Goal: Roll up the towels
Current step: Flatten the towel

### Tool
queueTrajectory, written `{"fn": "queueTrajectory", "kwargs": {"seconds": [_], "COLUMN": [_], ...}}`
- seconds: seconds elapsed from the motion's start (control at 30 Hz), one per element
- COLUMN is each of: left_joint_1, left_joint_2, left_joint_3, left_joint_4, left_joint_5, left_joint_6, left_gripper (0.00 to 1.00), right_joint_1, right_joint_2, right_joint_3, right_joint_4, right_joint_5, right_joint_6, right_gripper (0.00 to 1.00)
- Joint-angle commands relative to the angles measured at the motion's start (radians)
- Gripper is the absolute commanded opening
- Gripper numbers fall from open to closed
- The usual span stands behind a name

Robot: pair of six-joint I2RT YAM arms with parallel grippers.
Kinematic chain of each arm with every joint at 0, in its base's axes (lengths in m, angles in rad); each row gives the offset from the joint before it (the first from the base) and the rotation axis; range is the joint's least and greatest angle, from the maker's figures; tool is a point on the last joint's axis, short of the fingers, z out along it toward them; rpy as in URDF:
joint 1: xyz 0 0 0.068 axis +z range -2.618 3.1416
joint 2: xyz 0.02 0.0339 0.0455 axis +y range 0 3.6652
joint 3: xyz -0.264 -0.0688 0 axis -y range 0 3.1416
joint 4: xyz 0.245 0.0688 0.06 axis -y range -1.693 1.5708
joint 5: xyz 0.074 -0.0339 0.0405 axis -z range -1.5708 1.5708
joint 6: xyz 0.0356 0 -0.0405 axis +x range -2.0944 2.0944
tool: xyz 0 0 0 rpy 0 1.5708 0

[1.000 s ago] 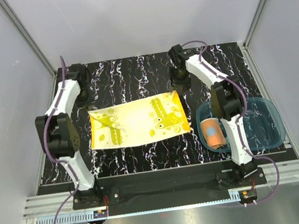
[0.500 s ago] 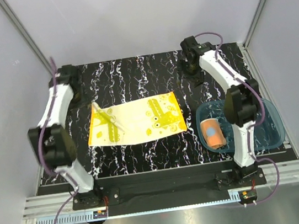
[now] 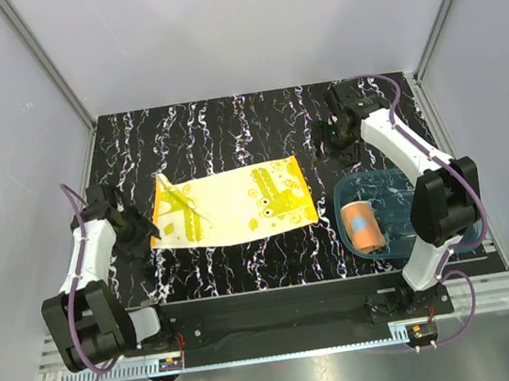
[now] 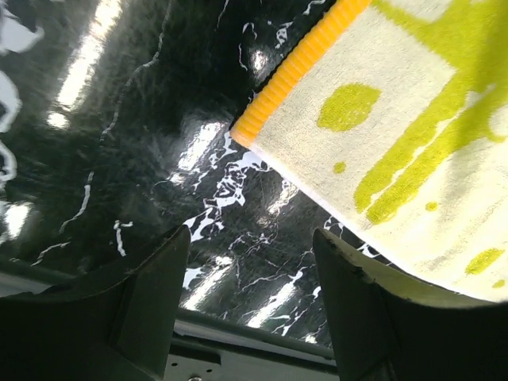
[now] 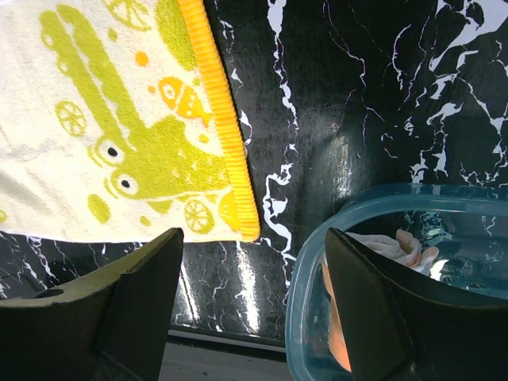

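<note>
The yellow towel (image 3: 233, 205) lies spread flat mid-table, its far-left corner folded over. In the left wrist view its orange-edged corner (image 4: 397, 119) sits beyond my left gripper (image 4: 250, 238), which is open over bare table. From above, my left gripper (image 3: 137, 231) hovers just left of the towel's left edge. The orange towel (image 3: 364, 225) lies rolled in the blue tray (image 3: 463, 190). Behind the tray my right gripper (image 3: 334, 134) stands open. In the right wrist view my right gripper (image 5: 254, 234) holds nothing, with the yellow towel (image 5: 119, 143) at left and the orange towel (image 5: 334, 334) at right.
The black marbled table (image 3: 227, 128) is boxed in by grey walls at the back and both sides. The tray's rim (image 5: 317, 254) lies close under my right gripper's right finger. A metal rail runs along the near edge.
Both grippers opened and moved away from the yellow towel's far corners. My left arm swung back to the near left; my right gripper drifted right. The towel settled with its far-left corner folded.
</note>
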Motion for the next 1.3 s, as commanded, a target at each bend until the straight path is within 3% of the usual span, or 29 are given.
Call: {"fn": "queueTrajectory", "kwargs": {"seconds": [0.0,0.43,0.83,1.27], "left_joint_1": [0.02,0.018,0.018,0.017], "left_joint_2": [-0.002,0.038,0.075,0.136], "left_joint_3": [-0.034,-0.115,-0.215,-0.209], "left_joint_4": [0.165,0.282,0.397,0.458], "left_joint_5": [0.103,-0.026,-0.103,-0.115], "left_joint_6": [-0.036,-0.191,-0.239,-0.239], "left_gripper": [0.67,0.61,0.57,0.38], "right_joint_1": [0.007,0.007,0.007,0.006], "right_joint_2": [-0.064,-0.058,-0.03,-0.038], "right_joint_3": [-0.033,-0.058,-0.048,-0.107], "right_joint_4": [0.053,0.079,0.067,0.088], "right_joint_5": [-0.036,-0.074,-0.056,-0.113], "right_joint_6": [-0.006,0.003,-0.031,-0.025], "right_gripper": [0.78,0.77,0.77,0.75]}}
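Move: The orange-trimmed near left corner of the yellow towel is what the left hand goes for: about 3 cm ahead, some 2 cm to its left and 8 cm below. The towel's middle lies roughly 11 cm ahead and 15 cm to the right of that hand, and its far left corner some 20 cm ahead and 2 cm to the right. From the right hand the near left corner is about 38 cm to the left, 11 cm back and 15 cm down. The left hand sinks about 6 cm to the towel's near left corner, easing forward as it starts down, then dropping more steeply with a slight draw back, while its wrist turns some 15 degrees counter-clockwise. Once low it stops sinking and creeps a little forward and to the left, narrowing its open fingers to roughly half their gap so that the tips come close on either side of the orange corner, still unclosed; contact can't be seen. ##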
